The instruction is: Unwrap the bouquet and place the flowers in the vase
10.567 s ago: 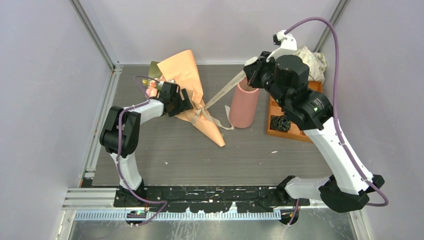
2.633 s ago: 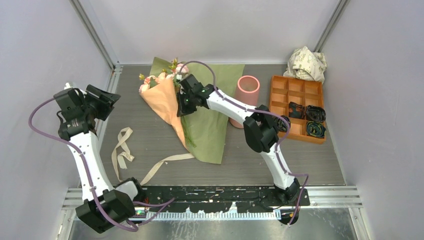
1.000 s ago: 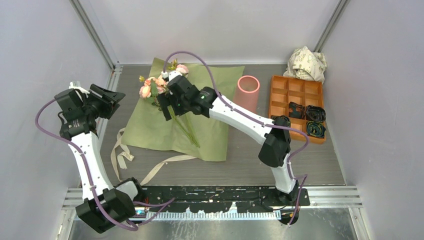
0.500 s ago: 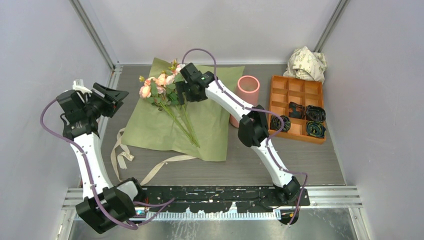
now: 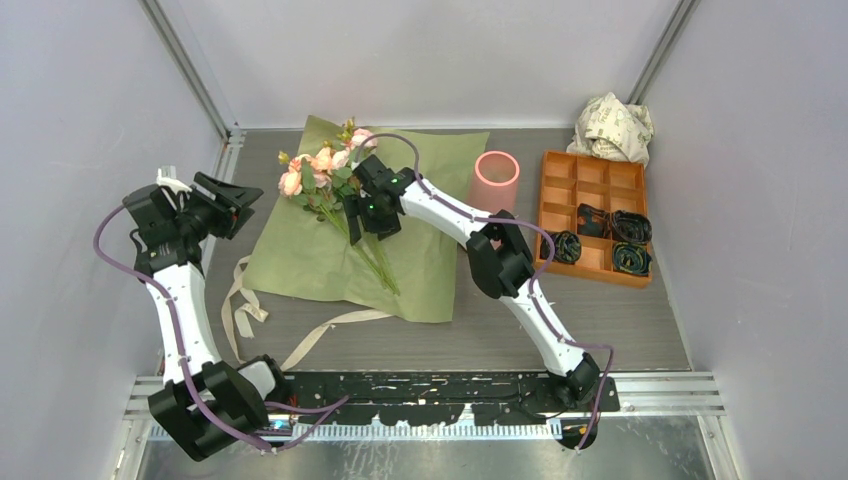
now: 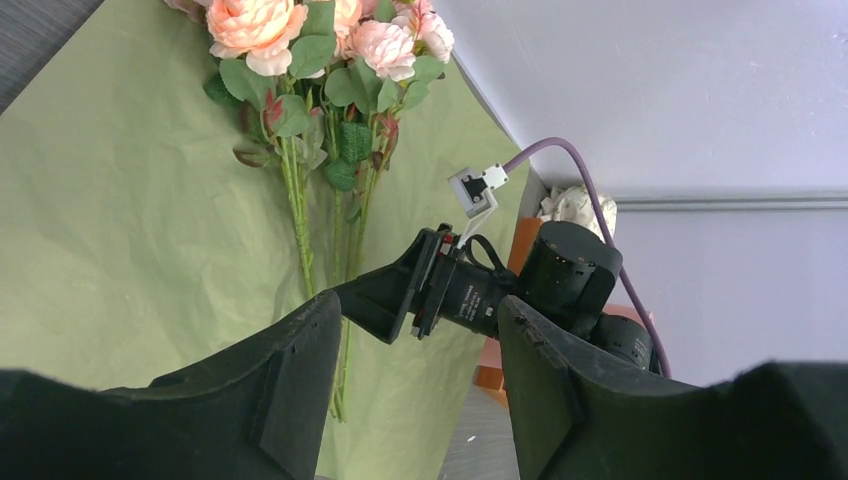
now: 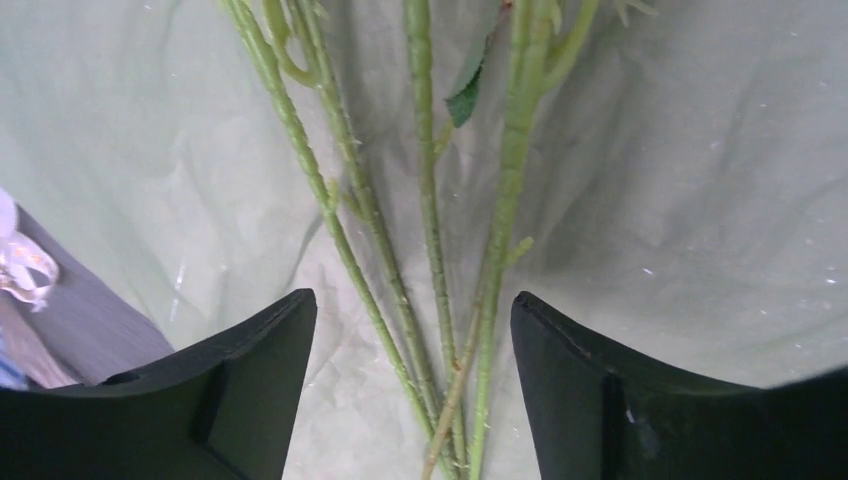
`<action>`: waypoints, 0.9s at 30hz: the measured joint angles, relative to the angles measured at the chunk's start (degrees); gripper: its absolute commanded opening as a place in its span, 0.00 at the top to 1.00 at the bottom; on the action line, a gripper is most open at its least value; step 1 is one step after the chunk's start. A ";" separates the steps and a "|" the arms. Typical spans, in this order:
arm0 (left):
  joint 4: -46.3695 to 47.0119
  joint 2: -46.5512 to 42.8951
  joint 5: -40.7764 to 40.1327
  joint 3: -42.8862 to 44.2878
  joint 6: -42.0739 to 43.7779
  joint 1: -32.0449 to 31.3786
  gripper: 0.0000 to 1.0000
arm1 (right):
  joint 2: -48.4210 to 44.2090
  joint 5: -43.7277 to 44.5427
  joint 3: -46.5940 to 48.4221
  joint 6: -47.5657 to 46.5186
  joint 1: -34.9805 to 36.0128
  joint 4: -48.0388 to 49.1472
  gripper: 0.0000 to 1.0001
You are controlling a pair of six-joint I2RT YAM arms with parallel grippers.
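The bouquet's paper (image 5: 290, 260) lies unwrapped and flat, olive green side up. On it lie the flowers (image 5: 322, 172), pink and peach roses with long green stems (image 5: 372, 255) running toward the near right. My right gripper (image 5: 358, 218) hangs low over the stems, open. In the right wrist view its fingers (image 7: 250, 390) straddle several stems (image 7: 428, 230) without touching them. My left gripper (image 5: 238, 198) is raised at the paper's left edge, open and empty. The left wrist view shows the roses (image 6: 300, 40) and the right gripper (image 6: 395, 290). The salmon-pink vase (image 5: 497, 172) stands upright right of the paper.
A beige ribbon (image 5: 245, 300) lies loose on the table near the paper's front left corner. An orange compartment tray (image 5: 592, 180) with dark items sits at the right, and crumpled white printed paper (image 5: 612, 125) lies behind it. Grey walls enclose three sides.
My right gripper has come back from beside the flower heads to over the stems and lowered, its jaws narrowing a little. My left gripper has drifted slightly right toward the paper.
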 measured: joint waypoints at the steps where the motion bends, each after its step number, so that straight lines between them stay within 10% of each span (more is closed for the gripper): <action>1: 0.07 0.02 0.02 -0.09 -0.02 0.00 0.41 | 0.00 -0.66 0.00 0.28 0.00 0.74 0.32; 15: 0.52 0.28 0.20 -1.05 0.37 0.00 0.41 | 1.27 -2.97 -2.25 2.08 -0.02 3.76 0.51; 27: 0.92 0.20 0.20 -2.36 3.37 -4.85 0.41 | 1.29 -0.24 -3.45 1.68 0.02 4.68 0.99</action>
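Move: The flowers' right-hand stems lie almost directly under the right hand, about 3 cm below it and between its open fingers. Another pair of stems runs some 3 cm to the hand's left and 1 cm back, just as low. The flower heads lie about 13 cm ahead and 8 cm left; the vase stands roughly 25 cm right and 2 cm ahead. From the left hand, the right-hand stems are about 22 cm right, 5 cm ahead and 23 cm below. The flowers' right-hand stems get pinched between the right fingertips: the right hand first eases about 1 cm to its left, then sinks some 3 cm onto them, closing from wide open to nearly shut and leaving the left pair outside the grip. The left hand, fingers still half open, drifts about 2.5 cm right and a little down towards the flowers. ##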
